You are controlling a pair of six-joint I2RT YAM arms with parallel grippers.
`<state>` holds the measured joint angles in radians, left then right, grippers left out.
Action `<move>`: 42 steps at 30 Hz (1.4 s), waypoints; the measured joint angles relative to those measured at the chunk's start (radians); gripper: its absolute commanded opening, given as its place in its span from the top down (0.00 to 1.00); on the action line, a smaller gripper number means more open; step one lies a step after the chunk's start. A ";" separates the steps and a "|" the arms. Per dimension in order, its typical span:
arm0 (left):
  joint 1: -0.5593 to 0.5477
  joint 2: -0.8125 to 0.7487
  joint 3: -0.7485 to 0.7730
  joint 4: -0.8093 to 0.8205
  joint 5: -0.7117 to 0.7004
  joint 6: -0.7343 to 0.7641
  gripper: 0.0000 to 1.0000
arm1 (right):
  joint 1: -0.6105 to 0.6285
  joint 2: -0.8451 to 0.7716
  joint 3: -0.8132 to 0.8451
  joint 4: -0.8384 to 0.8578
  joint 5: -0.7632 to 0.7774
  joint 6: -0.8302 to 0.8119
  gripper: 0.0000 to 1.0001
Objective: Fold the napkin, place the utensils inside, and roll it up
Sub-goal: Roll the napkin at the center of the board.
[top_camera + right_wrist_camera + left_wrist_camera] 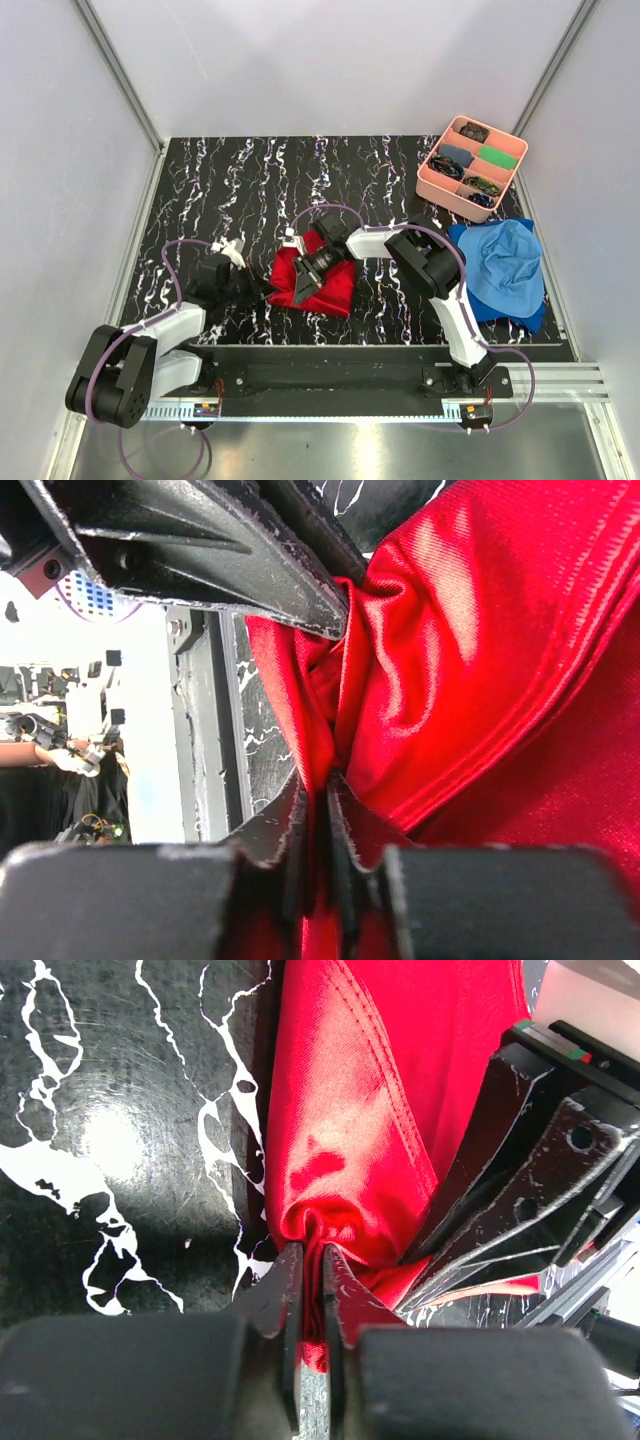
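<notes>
The red napkin (338,284) lies bunched on the marbled table, just ahead of the two arm bases. My left gripper (268,291) reaches it from the left and is shut on a pinch of its edge (312,1260); red cloth (370,1110) lies beyond the jaws. My right gripper (300,294) comes down from the upper right and is shut on a fold of the same napkin (327,792), close beside the left one. Each wrist view shows the other gripper's black fingers (520,1190) (200,540) against the cloth (480,630). The utensils are out of view.
A pink compartment tray (432,178) with small dark and green items stands at the back right. A blue cloth (505,265) lies at the right, by the right arm. A metal rail (330,375) runs along the table's near edge.
</notes>
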<state>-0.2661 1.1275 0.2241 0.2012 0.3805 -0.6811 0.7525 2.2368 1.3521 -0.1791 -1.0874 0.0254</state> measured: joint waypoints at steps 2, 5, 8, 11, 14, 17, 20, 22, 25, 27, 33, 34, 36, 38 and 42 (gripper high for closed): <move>0.000 0.004 0.002 0.000 0.002 -0.001 1.00 | -0.002 -0.001 0.000 -0.004 -0.002 0.005 0.65; -0.001 0.019 0.021 -0.019 0.001 -0.001 1.00 | -0.003 -0.025 -0.001 -0.021 0.009 0.009 0.53; -0.001 0.040 0.052 -0.059 -0.004 0.000 1.00 | -0.004 -0.068 -0.013 -0.032 0.062 0.005 0.46; -0.001 0.062 0.085 -0.105 -0.008 0.005 1.00 | -0.005 -0.132 -0.040 -0.047 0.138 -0.002 0.37; -0.001 0.076 0.106 -0.137 -0.008 0.008 1.00 | 0.000 -0.218 -0.082 -0.052 0.238 -0.023 0.33; -0.001 0.083 0.119 -0.165 -0.009 0.013 1.00 | 0.021 -0.308 -0.131 -0.038 0.389 -0.056 0.29; -0.001 0.088 0.130 -0.185 -0.009 0.019 1.00 | 0.082 -0.404 -0.212 0.007 0.558 -0.086 0.28; -0.001 0.094 0.136 -0.193 -0.009 0.022 1.00 | 0.147 -0.465 -0.273 0.044 0.671 -0.105 0.28; -0.001 0.102 0.142 -0.200 -0.008 0.023 1.00 | 0.240 -0.520 -0.329 0.082 0.793 -0.131 0.27; -0.001 0.105 0.143 -0.200 -0.008 0.024 1.00 | 0.279 -0.533 -0.341 0.099 0.850 -0.148 0.28; -0.001 0.107 0.148 -0.206 -0.007 0.026 1.00 | 0.296 -0.530 -0.345 0.119 0.949 -0.185 0.28; -0.001 0.107 0.148 -0.207 -0.007 0.026 1.00 | 0.299 -0.528 -0.345 0.123 0.969 -0.192 0.28; -0.001 0.108 0.148 -0.208 -0.007 0.027 1.00 | 0.310 -0.521 -0.346 0.138 1.004 -0.206 0.28; -0.001 0.112 0.150 -0.207 -0.006 0.027 1.00 | 0.323 -0.520 -0.346 0.146 1.025 -0.214 0.27; 0.000 0.119 0.154 -0.208 -0.002 0.028 1.00 | 0.343 -0.520 -0.344 0.155 1.028 -0.225 0.27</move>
<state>-0.2665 1.2465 0.3782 -0.0063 0.3786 -0.6533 1.0954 1.7168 1.0077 -0.0242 -0.0597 -0.1993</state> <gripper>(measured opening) 0.031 0.724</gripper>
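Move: Both closed grippers have the red napkin between their fingers along its near edge. Its middle lies about 6 cm ahead of the right hand, 2 cm to its right and 1 cm lower, and for the left hand some 5 cm ahead, 10 cm to its right and 1 cm lower. The napkin's near right corner is roughly 11 cm to the right of the right hand and 4 cm back. Letting go of the napkin's near edge, the right fingers open wide as the hand lifts about 5 cm, swinging out forward and to the right, then back over the edge. Its wrist turns some 55 degrees so that the fingers slant more steeply down and left. The left hand stays put and keeps its pinch on the napkin's left end, tilting slightly downward. ##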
